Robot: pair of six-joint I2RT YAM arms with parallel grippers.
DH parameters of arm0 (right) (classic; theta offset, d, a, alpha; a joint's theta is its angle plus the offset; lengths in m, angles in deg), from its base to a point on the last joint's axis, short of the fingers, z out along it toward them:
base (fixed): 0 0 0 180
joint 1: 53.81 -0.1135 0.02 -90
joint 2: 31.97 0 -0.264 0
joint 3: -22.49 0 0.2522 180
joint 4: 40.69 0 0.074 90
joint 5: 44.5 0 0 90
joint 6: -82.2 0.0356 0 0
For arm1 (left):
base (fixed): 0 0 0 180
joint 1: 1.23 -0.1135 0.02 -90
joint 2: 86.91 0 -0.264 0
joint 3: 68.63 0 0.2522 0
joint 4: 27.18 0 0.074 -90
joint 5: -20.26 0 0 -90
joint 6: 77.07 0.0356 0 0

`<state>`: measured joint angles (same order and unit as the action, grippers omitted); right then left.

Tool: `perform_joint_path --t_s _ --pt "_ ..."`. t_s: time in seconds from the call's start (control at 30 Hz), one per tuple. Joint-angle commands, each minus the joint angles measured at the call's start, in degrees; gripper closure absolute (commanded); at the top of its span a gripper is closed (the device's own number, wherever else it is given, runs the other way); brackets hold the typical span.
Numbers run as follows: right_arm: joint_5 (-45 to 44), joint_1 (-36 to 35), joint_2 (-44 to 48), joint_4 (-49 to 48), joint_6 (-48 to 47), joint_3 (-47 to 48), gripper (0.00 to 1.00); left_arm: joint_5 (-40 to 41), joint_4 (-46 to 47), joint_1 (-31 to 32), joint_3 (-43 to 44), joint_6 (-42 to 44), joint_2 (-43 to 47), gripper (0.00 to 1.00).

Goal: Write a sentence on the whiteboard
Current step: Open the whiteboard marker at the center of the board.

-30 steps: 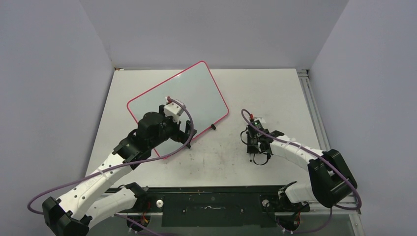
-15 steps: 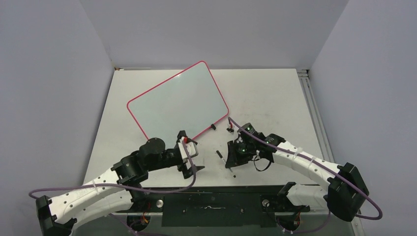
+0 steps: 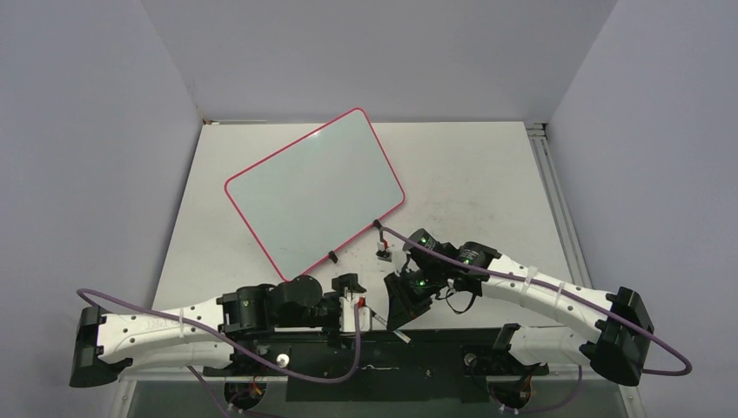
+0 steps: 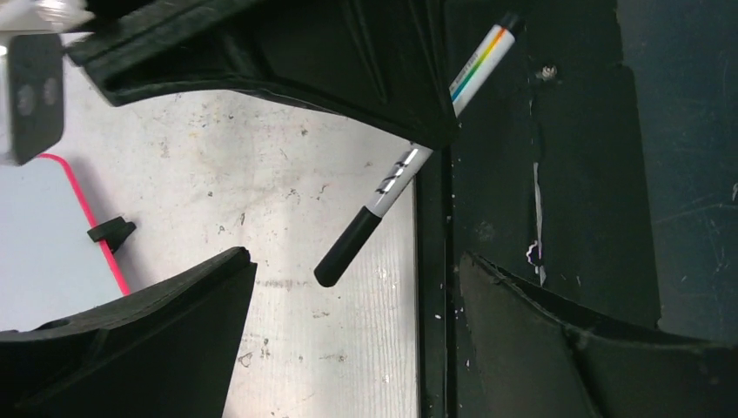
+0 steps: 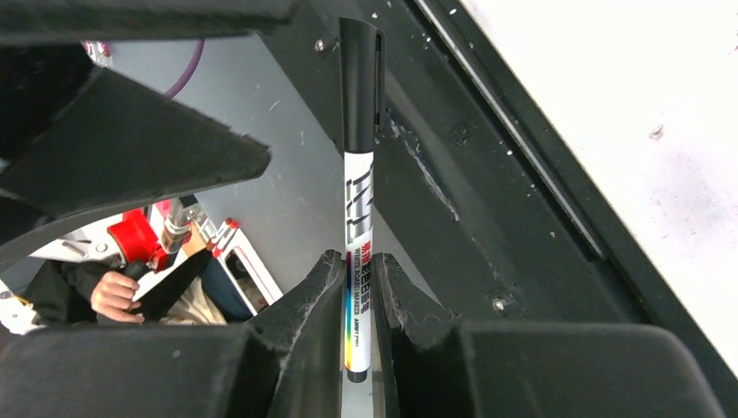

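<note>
The whiteboard (image 3: 313, 187), pink-rimmed and turned at an angle, lies on the far left of the table; no sentence shows on it. Its corner (image 4: 43, 235) also appears in the left wrist view. A capped black-and-white marker (image 5: 358, 218) is gripped near its rear end by my right gripper (image 5: 358, 287), which is shut on it low at the table's near edge (image 3: 399, 309). The marker's cap (image 4: 348, 252) points into the gap of my left gripper (image 4: 361, 279), which is wide open and apart from it. In the top view, that left gripper (image 3: 364, 303) faces the right one.
A black base plate (image 3: 374, 357) runs along the near edge, right under both grippers. Two small black feet (image 3: 332, 257) (image 3: 377, 225) stick out from the board's near rim. A metal rail (image 3: 553, 192) borders the table's right side. Grey walls close in on three sides.
My left arm has pulled back from the board down to the near edge. My right gripper has carried the marker left and nearer, so the two grippers now face each other.
</note>
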<state>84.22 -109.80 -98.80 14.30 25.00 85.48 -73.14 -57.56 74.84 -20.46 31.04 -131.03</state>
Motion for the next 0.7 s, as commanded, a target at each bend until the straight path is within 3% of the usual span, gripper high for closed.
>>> perform_joint_path --t_s 0.0,0.43,0.67 --pt "4.35 -0.85 1.38 2.43 -0.33 3.15 0.95 2.41 -1.12 3.22 0.6 1.36 -2.31 0.21" --pt "7.32 -2.98 -1.23 4.72 -2.36 6.11 0.95 7.5 -0.34 7.86 0.87 1.86 -5.06 0.37" --pt "7.8 -3.76 -1.89 4.0 -2.28 6.79 0.95 10.12 -1.38 10.94 2.29 2.36 -8.09 0.6"
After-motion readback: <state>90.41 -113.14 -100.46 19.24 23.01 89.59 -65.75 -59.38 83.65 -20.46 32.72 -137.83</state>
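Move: The marker's black cap lies about 3 cm to the right of the left hand, 1 cm ahead and 3 cm below it; the right gripper holding the barrel is some 9 cm right, 3 cm back and 6 cm below. The whiteboard's near clip is roughly 18 cm ahead, 5 cm left and 16 cm below the left hand. From the right hand, the cap is around 4 cm ahead, 6 cm left and 3 cm above. Left sinks about 4 cm and back, half-closing around the cap; right draws the held marker back and up. ##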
